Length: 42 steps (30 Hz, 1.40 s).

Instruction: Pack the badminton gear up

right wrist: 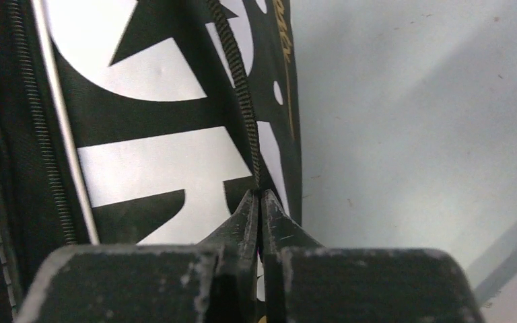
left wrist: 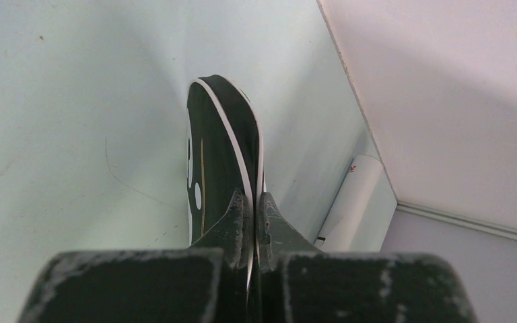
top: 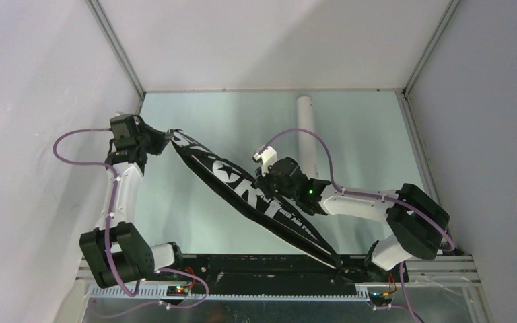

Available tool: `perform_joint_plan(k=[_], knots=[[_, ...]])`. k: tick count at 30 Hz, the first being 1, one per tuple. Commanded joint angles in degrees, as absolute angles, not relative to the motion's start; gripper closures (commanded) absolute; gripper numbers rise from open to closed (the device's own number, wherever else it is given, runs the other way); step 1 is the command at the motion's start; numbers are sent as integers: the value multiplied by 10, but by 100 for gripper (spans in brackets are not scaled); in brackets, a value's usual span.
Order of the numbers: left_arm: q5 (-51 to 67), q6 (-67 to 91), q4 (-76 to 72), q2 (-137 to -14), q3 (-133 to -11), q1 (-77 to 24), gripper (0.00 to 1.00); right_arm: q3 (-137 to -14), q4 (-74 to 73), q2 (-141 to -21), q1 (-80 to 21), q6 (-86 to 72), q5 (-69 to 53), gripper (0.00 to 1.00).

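Note:
The black bag (top: pixel 242 192) lettered "SPORT" stretches slantwise over the table, from the back left toward the front right. My left gripper (top: pixel 168 134) is shut on its far end, and in the left wrist view the bag's white-piped edge (left wrist: pixel 232 134) runs straight into the closed left gripper (left wrist: pixel 254 202). My right gripper (top: pixel 266 183) sits at the middle of the bag. In the right wrist view, the right gripper (right wrist: pixel 260 198) is shut on the bag's thin black strap, beside the big white letters (right wrist: pixel 161 161). The long white tube (top: pixel 305 124) lies behind the bag, also showing as the tube (left wrist: pixel 357 195) near the wall.
The pale green table (top: pixel 202 114) is boxed in by white walls on the left, back and right. A black rail (top: pixel 256 266) runs along the near edge between the arm bases, and the bag's lower tip reaches it.

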<state>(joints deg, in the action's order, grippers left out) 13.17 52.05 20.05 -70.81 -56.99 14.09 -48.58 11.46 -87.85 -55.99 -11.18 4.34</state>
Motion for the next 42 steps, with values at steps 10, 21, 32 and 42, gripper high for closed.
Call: perform_joint_plan(k=[10, 21, 32, 42], knots=[[117, 551, 177, -668, -554, 143, 100, -519, 190, -795, -706, -198, -47, 100], [136, 585, 160, -664, -535, 144, 100, -587, 177, -972, -747, -228, -93, 100], [132, 592, 148, -662, -523, 144, 100, -636, 146, -999, -786, -159, -95, 100], [135, 600, 134, -659, -497, 145, 100, -677, 89, -958, -827, -3, -14, 100]])
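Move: The right hand already has the black strap pinched on the bag's printed face, with the bag's middle about 4 cm behind and 5 cm below it. The bare table on the bag's near-left side, where the strap goes, is roughly 19 cm back, 14 cm left and 9 cm lower; the white tube stands some 16 cm ahead and 20 cm right. From the left hand, still gripping the bag's raised far end, that bare patch lies about 38 cm back and 17 cm right. Back and to the left in a quick arch, the right hand carries the pinched strap off the bag's face and out over its near-left edge, about 19 cm back and 14 cm left. It climbs nearly 10 cm, then dips to roughly its starting height, turning some 35 degrees counter-clockwise with fingers kept shut; the left hand keeps its hold on the bag's end, sinking slightly. ##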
